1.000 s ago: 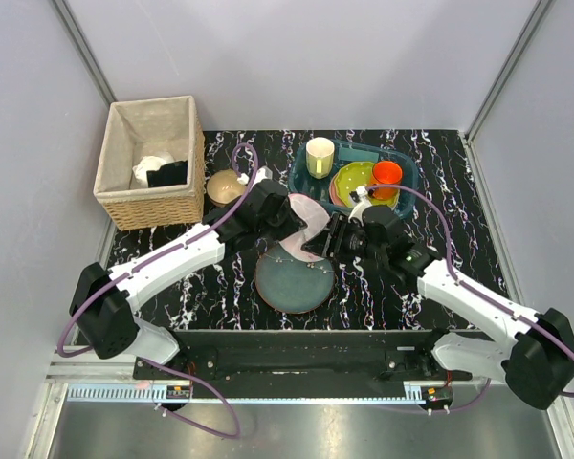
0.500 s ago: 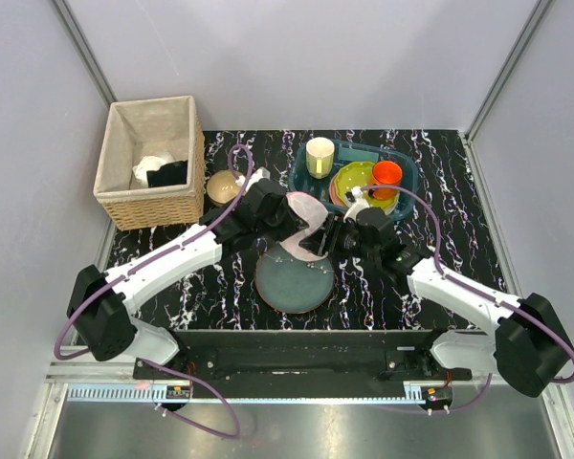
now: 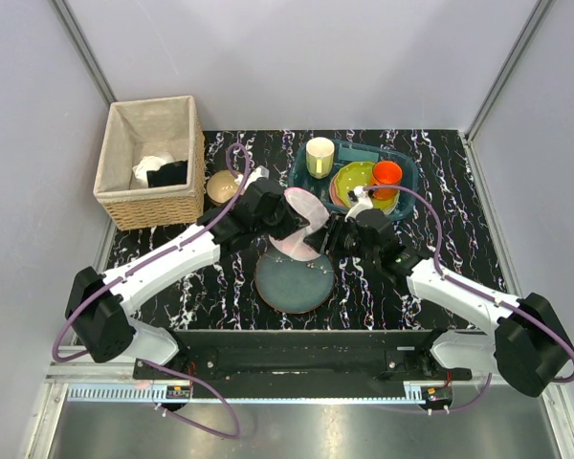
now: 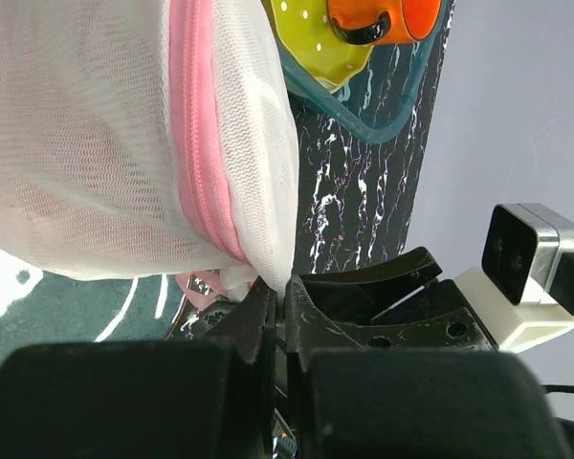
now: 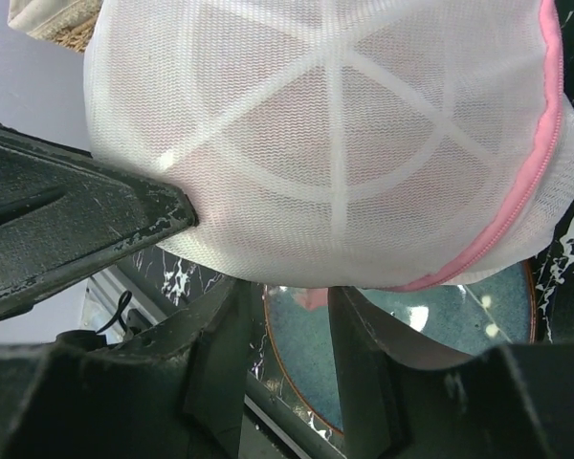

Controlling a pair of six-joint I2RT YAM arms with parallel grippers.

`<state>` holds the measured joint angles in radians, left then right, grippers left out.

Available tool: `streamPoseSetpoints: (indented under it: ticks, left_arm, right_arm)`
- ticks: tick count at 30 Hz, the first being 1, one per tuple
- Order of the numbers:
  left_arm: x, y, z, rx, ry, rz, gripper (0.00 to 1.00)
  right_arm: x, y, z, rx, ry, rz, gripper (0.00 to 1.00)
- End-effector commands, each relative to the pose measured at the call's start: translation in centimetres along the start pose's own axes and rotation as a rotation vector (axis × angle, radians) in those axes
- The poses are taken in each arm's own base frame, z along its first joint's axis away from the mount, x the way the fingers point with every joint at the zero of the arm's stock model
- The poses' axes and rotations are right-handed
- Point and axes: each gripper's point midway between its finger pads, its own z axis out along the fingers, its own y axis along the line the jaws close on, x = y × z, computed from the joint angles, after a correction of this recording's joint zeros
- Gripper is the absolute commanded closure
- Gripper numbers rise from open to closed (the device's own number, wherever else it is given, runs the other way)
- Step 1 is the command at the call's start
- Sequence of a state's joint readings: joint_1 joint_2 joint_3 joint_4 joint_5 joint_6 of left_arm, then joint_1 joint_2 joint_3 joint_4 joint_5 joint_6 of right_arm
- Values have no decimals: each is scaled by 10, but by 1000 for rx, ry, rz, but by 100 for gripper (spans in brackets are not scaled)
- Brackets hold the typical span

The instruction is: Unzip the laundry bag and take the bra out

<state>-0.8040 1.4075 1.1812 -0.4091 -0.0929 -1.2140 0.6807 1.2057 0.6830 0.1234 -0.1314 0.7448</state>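
Note:
The laundry bag (image 3: 302, 218), a white mesh drum with a pink zip (image 4: 196, 153), hangs just above the blue-grey plate (image 3: 294, 279). My left gripper (image 4: 278, 287) is shut on a fold of mesh at the bag's lower edge beside the zip. In the right wrist view, my right gripper (image 5: 289, 298) stands open right under the bag (image 5: 335, 143). A small pink tab (image 5: 312, 297) hangs at its fingertips, not clamped. The bra shows only as a faint pink tint (image 5: 373, 167) through the mesh.
A wicker basket (image 3: 151, 206) at the back left holds white and black cloth. A teal bin (image 3: 407, 177) behind the right arm holds a cream cup (image 3: 320, 156), yellow-green plates and an orange cup (image 3: 387, 173). A tan bowl (image 3: 222, 185) sits by the left arm.
My right gripper has come in closer under the bag and its jaws have narrowed a little. The left gripper has barely moved.

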Motion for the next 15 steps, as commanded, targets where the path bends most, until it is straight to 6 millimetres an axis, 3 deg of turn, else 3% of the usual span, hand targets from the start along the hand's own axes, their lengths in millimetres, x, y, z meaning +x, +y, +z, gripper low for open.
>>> streamPoseSetpoints:
  ticks: [1, 2, 6, 7, 9, 12, 15]
  left_arm:
    - [10, -9, -1, 42, 44, -2, 100]
    - [8, -7, 0, 33, 34, 1, 100]
    - [11, 3, 6, 1, 39, 7, 100]
    - [12, 3, 7, 0, 41, 6, 100]
    - [13, 5, 7, -3, 42, 33, 100]
    - [15, 8, 15, -9, 52, 68, 100]
    - [30, 8, 26, -18, 133, 96, 100]
  right_arm:
    - [-27, -1, 1, 62, -97, -21, 55]
    - [-32, -10, 1, 115, -122, -20, 55]
    - [-34, -32, -7, 251, -139, 14, 80]
    - [-36, -31, -11, 251, -154, 25, 90]
    - [-34, -37, -16, 274, -164, 39, 100]
    - [-27, -48, -28, 298, -168, 40, 100]
    - [-24, -58, -50, 336, -189, 37, 100]
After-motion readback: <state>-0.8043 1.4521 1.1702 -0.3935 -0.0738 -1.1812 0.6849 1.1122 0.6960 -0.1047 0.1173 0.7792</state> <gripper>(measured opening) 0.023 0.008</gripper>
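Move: The pink zip end on the laundry bag's lower edge sits just past the half-open right fingertips, about 2 cm ahead and 2 cm to the left, at about their height. The grey plate lies some 9 cm back, 8 cm left and 14 cm below the right hand; the blue tray is about 20 cm ahead, 9 cm right and 13 cm below. From the left gripper, already pinching the bag, the zip end is about 1 cm back, 2 cm right and 4 cm down. Shut the right gripper at the bag's zip end while easing forward about 1 cm, then draw it off to the right, away from the left gripper, for about 5 cm in all, sinking slightly and turning clockwise some 10 to 15 degrees. Keep the left fingers pinched on the bag's edge and lower them about 2 cm. ##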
